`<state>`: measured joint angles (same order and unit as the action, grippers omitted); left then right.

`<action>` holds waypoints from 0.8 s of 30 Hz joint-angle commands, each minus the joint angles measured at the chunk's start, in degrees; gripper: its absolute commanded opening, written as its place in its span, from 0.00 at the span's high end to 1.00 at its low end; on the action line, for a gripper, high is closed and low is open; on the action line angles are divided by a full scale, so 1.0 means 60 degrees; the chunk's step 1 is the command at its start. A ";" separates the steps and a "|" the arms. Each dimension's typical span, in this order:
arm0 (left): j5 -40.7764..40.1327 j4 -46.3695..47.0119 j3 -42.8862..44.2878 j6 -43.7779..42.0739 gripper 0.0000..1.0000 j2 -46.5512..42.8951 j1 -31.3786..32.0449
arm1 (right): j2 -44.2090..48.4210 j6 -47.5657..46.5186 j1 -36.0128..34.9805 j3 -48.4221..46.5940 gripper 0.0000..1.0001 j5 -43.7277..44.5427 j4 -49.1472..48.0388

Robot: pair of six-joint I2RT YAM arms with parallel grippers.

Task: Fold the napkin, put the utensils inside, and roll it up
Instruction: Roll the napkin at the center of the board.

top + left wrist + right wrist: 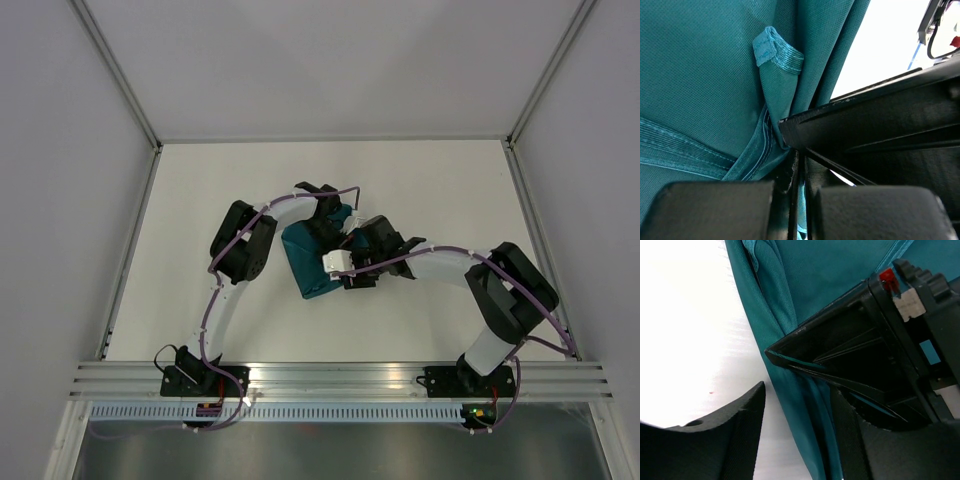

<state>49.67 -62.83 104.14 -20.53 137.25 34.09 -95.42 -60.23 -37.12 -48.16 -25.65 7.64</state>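
Note:
The teal napkin [305,262] lies folded into a thick band in the middle of the white table. My left gripper [330,222] is at its right side and is shut on a bunched fold of the cloth [705,65]; a thin strip of teal shows between its closed jaws [799,165]. My right gripper [345,262] is at the napkin's right side. Its jaws [797,395] are open, with the napkin's edge [840,270] standing between the two fingers. The two grippers nearly touch. The knife is not in view.
The table [200,200] is bounded by grey walls with metal corner posts. An aluminium rail [340,378] runs along the near edge, where the arm bases stand. The left arm's elbow [243,243] is left of the napkin.

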 commanded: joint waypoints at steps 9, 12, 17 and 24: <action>0.0056 0.0070 0.0105 -0.0211 0.94 0.0035 -0.0085 | -0.0913 -0.0772 -0.0024 -0.1552 0.71 -0.0369 0.2182; 0.0363 0.0420 -0.0056 -0.0006 0.90 -0.0067 -0.0129 | -0.1016 -0.0802 0.0064 -0.1873 0.80 -0.0559 0.2781; 0.0919 0.1388 -0.0583 0.0609 0.79 -0.0433 -0.0261 | -0.1645 -0.0919 0.0298 -0.2738 0.87 -0.0909 0.3895; 0.1448 0.3730 -0.1813 0.2378 0.64 -0.1106 -0.0466 | -0.2539 -0.1314 0.0913 -0.4290 0.89 -0.1715 0.5945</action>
<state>57.06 -51.16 95.88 -13.10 134.17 31.48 -108.62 -65.49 -33.39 -69.87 -32.29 36.60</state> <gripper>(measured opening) 0.347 0.227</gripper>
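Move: The napkin's near rolled edge runs between the right hand's parted fingers, about 1 cm below the hand point, with the napkin's middle roughly 3 cm ahead and 6 cm to the left. The left hand still pinches that edge right at its own fingertips, with the napkin's middle some 2 cm ahead and 3 cm to its left. The right fingers close on the napkin's rolled edge, rolling some 20 degrees, while the left fingers open almost in place. ##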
